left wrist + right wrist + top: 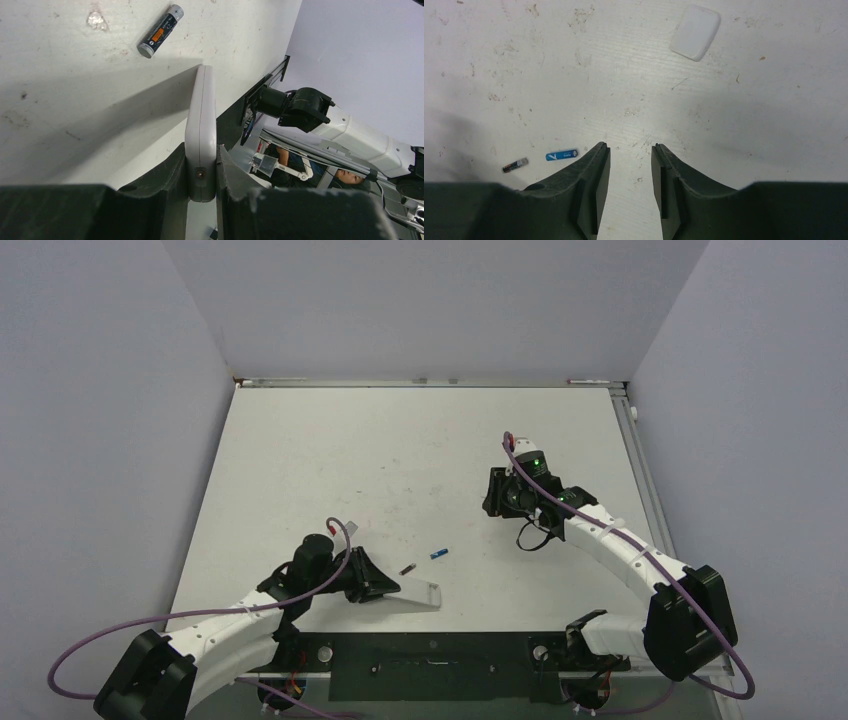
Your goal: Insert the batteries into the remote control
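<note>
My left gripper [385, 587] is shut on one end of the white remote control [422, 592], near the table's front edge. In the left wrist view the remote control [201, 110] stands edge-on, pinched between the jaws of the left gripper [201, 148]. The dark battery [407, 568] lies just beyond the remote, and the blue battery [438, 554] lies a little further right. My right gripper [494, 498] hovers mid-right, open and holding nothing. Its wrist view shows the right gripper [630, 148] above bare table, with the blue battery [561, 155] and the dark battery [515, 165] to its left.
A small white square plastic piece [695, 32] lies on the table ahead of the right gripper. The table [330, 460] is white and scuffed, with walls on three sides. A black rail [430, 655] runs along the near edge between the arm bases.
</note>
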Robot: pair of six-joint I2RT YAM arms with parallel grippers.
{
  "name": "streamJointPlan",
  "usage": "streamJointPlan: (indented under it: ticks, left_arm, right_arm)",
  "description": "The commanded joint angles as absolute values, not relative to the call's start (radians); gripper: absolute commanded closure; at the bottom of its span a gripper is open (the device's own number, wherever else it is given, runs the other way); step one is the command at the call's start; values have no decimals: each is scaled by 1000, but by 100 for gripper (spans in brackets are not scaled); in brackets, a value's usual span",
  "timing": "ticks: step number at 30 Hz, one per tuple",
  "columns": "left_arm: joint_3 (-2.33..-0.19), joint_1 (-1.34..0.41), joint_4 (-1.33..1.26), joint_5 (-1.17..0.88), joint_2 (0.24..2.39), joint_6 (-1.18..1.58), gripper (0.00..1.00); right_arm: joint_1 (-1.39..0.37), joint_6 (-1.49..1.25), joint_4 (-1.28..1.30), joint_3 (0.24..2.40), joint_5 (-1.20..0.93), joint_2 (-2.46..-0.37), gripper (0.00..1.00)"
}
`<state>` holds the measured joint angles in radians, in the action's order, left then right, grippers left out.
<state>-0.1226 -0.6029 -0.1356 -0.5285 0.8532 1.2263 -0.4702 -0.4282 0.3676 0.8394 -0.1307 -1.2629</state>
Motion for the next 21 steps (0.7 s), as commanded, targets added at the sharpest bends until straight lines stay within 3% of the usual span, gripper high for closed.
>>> streamJointPlan:
  ticks: [1,7,11,16,21]
  left_arm:
    - [-119,-614,-212,-495,885,1202,100]
    - [-122,-617,-189,-482,937,1171,100]
    - [-123,-620,-143,-473,933,1158,89]
    - [-134,-620,-66,-456,898,1140,68]
    - [-138,-621,-5,-451,877,1125,58]
  right_arm:
    - [-483,-413,358,822,-137,-1213,64]
    - [-500,-375,366,809,-206,-1197,63]
    - [-518,-349,387,813,-220,-1191,62]
    - [-540,-315,398,817,-236,-1180,61]
    - [-567,-266,408,825,-259,-1185,60]
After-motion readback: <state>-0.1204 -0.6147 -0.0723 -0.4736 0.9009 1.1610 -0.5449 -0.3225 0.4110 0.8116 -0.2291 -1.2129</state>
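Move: The remote control is clamped in the left fingers by its near end, tilted on edge; its middle is some 4 cm to their right and 1 cm back, 2 cm lower. From that hand the black battery lies about 4 cm ahead, 3 cm right, and the blue one 8 cm ahead, 10 cm right, both 5 cm below. The right hand has the blue battery roughly 7 cm back, 10 cm left, the black one 11 cm back, 17 cm left, and the battery cover 6 cm ahead, 1 cm right, all 11 cm below. The left fingers still pinch the remote while easing down barely half a centimetre, then open and drop about 2 cm more, drifting 1 cm left with a slight roll, one finger still against the remote's near end. Meanwhile the open right hand travels level about 4 cm back and 2 cm left towards the blue battery, turning some 10 degrees counter-clockwise. ##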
